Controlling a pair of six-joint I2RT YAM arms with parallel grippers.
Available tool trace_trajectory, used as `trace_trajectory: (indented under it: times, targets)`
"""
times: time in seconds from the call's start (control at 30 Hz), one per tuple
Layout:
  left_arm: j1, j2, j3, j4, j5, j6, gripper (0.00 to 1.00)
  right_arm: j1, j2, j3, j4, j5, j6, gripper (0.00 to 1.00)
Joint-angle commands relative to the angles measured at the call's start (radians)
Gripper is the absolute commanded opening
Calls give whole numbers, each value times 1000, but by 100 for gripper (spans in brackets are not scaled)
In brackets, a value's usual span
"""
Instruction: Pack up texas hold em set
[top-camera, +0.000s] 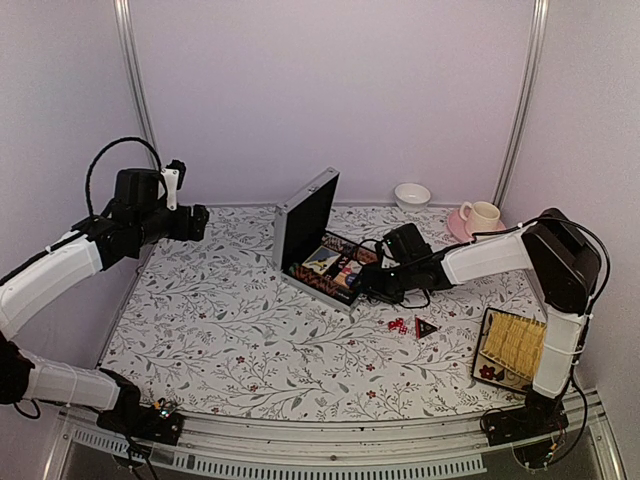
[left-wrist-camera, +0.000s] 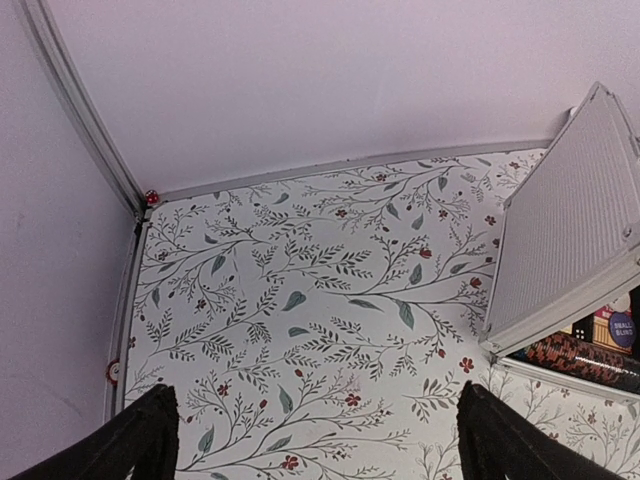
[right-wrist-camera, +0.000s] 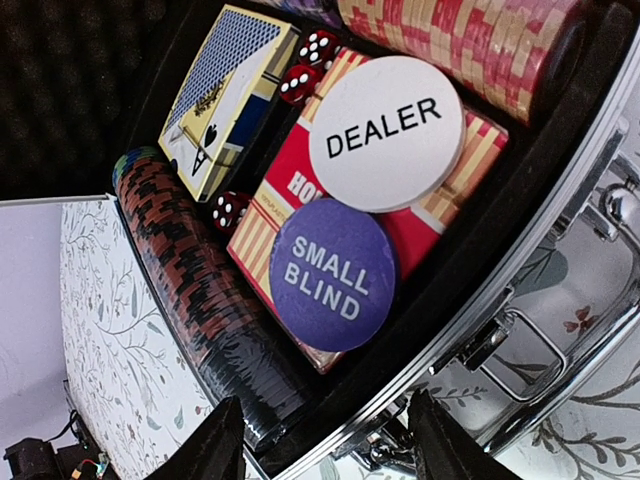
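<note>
The silver briefcase (top-camera: 305, 215) stands open at mid-table, its lid upright. In the right wrist view its black-lined base (right-wrist-camera: 470, 260) holds a white DEALER button (right-wrist-camera: 385, 130), a purple SMALL BLIND button (right-wrist-camera: 333, 273), card decks (right-wrist-camera: 225, 95), red dice (right-wrist-camera: 318, 45) and rows of chips (right-wrist-camera: 200, 290). My right gripper (right-wrist-camera: 330, 450) is open, its fingers straddling the case's front rim. More red dice (top-camera: 397, 325) and a black-red triangular marker (top-camera: 425, 328) lie on the cloth in front of the case. My left gripper (left-wrist-camera: 318, 420) hangs open over bare cloth, left of the lid (left-wrist-camera: 570, 230).
A yellow woven tray (top-camera: 512, 345) sits at the right front beside the right arm. A cream cup on a pink saucer (top-camera: 480, 215) and a white bowl (top-camera: 412, 195) stand at the back right. Walls close in the flowered tablecloth (top-camera: 220, 330) on three sides.
</note>
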Motion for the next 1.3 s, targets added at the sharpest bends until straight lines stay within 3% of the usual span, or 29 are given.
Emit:
trace_trajectory:
  times: [0.0, 0.63, 0.93, 1.1, 1.27]
  targets:
    - [8, 6, -8, 12, 1, 11, 97, 21, 21, 15, 27, -45, -21, 57]
    - [8, -11, -11, 12, 13, 6, 97, 162, 44, 76, -6, -103, -1, 56]
    - [22, -91, -26, 86, 172, -104, 97, 191, -57, 112, -122, -10, -81, 58]
    - [70, -39, 132, 71, 298, -149, 97, 189, -182, 112, -254, 61, -155, 61]
    - [88, -21, 241, 56, 269, -115, 97, 166, -290, 51, -368, 54, -165, 61]
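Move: The open poker case has its near edge at the right fingertips, close to its near left corner; its middle lies about 8 cm ahead, 6 cm left and slightly below that hand. The red dice lie roughly 7 cm back and 8 cm right of the hand, with the black triangle 6 cm farther right. From the idle left hand, the case is some 28 cm right, 6 cm ahead and 24 cm down. The poker case is worked round at its near edge by the right fingertips, their gap kept half open: they push it left and back towards the base, some 9 cm in all, the hand turning slightly counter-clockwise. The right hand then lifts clear by about 8 cm, while the left hand, open and empty, rises too, tilting up and rolling its left side down. ##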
